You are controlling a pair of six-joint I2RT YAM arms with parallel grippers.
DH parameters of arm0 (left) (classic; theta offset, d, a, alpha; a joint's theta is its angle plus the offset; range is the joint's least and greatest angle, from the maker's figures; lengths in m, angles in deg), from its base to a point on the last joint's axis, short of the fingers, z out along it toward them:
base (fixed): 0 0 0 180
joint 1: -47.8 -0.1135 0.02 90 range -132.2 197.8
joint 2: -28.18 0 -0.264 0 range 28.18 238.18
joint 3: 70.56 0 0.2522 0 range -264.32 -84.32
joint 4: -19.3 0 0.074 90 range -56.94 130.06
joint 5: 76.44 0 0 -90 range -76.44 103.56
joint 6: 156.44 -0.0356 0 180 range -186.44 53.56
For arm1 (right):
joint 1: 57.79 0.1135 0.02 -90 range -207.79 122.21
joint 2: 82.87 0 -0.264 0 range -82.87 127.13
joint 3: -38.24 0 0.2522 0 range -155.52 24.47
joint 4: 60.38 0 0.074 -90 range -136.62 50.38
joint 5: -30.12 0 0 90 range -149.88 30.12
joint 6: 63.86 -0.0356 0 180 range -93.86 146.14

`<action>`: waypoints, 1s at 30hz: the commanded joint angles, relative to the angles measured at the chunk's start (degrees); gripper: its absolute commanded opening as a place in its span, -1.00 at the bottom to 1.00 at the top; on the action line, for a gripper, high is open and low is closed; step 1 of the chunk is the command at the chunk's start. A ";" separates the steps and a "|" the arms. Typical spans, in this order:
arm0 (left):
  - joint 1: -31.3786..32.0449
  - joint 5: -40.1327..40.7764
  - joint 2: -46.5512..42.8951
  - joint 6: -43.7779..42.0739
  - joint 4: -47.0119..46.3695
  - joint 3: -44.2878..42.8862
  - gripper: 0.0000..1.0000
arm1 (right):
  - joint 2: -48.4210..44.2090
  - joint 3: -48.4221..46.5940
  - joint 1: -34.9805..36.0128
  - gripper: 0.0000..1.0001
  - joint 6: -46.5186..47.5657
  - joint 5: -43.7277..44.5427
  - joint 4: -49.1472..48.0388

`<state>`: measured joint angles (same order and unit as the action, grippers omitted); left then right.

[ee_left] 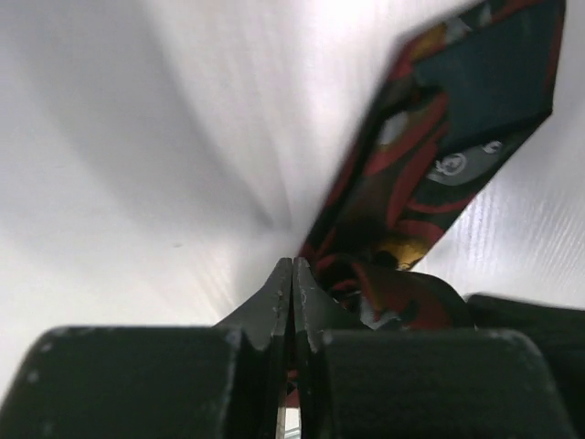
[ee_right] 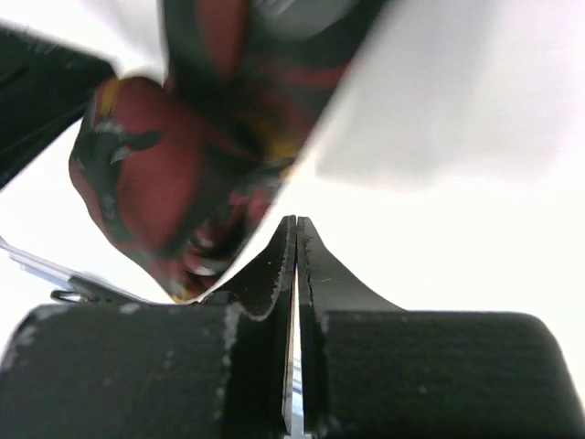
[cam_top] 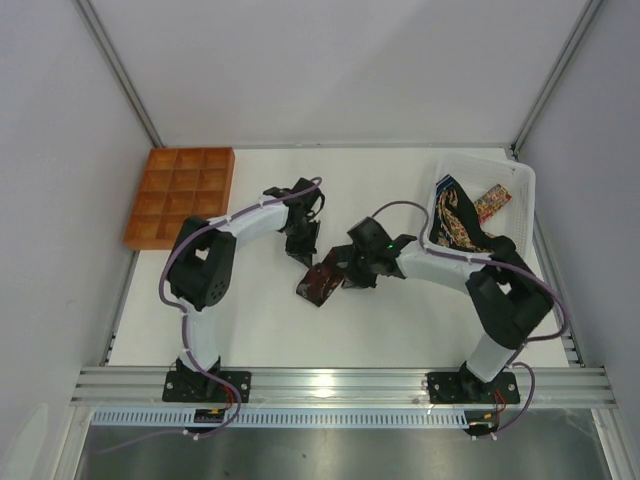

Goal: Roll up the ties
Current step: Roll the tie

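A dark tie with a maroon and gold print (cam_top: 320,283) lies bunched on the white table between my two grippers. My left gripper (cam_top: 303,255) is just above and left of it, the right gripper (cam_top: 352,275) just to its right. In the left wrist view the left gripper (ee_left: 292,265) is shut tip to tip, and the tie (ee_left: 430,155) runs from beside its right finger to a pointed end at the upper right. In the right wrist view the right gripper (ee_right: 296,221) is shut with nothing in it, and the tie's rolled bundle (ee_right: 164,174) is left of its fingers.
A white basket (cam_top: 522,185) at the back right holds more ties (cam_top: 455,220). An orange compartment tray (cam_top: 180,195) sits at the back left. Grey walls close off the table's sides and back.
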<state>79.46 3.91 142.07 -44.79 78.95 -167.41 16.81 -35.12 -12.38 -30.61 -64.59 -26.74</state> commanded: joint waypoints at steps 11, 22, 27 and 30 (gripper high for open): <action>-4.24 -4.67 3.70 -1.35 -0.44 -10.69 -0.89 | -2.15 -1.91 -17.71 -0.97 23.00 -11.78 -1.95; -0.46 -10.74 13.03 -0.38 -0.18 -16.23 -0.90 | 5.00 -6.15 -18.34 -1.00 19.58 -15.15 -1.95; 0.68 -14.08 11.80 -0.12 -2.21 -13.07 -0.90 | 4.65 -4.39 -18.25 -1.00 18.34 -15.86 -2.48; 0.07 -8.83 9.26 -0.38 -1.33 -12.10 -0.90 | 3.77 -4.48 -18.42 -1.00 18.78 -15.59 -1.86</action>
<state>80.33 -7.46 154.92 -45.47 77.70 -180.54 21.73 -39.60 -30.89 -11.57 -79.56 -28.07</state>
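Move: The tie's flat free end lies about 9 cm to my left hand's right, 2 cm farther out and a couple of centimetres lower. From my right hand that same end is roughly 8 cm straight ahead and slightly below. The folded bulk of the tie is some 7 cm back and 3 cm right of my left hand. With shut fingers I lift my right hand over the table, sweeping it about 8 cm right and forward, then bring it down and slightly left to the flat end's near-right edge. My left hand hops 6 cm forward and up, sinks beyond the tie, then sweeps back and right low over the table until its closed tips meet the far-left edge, tilting some 10 degrees. ##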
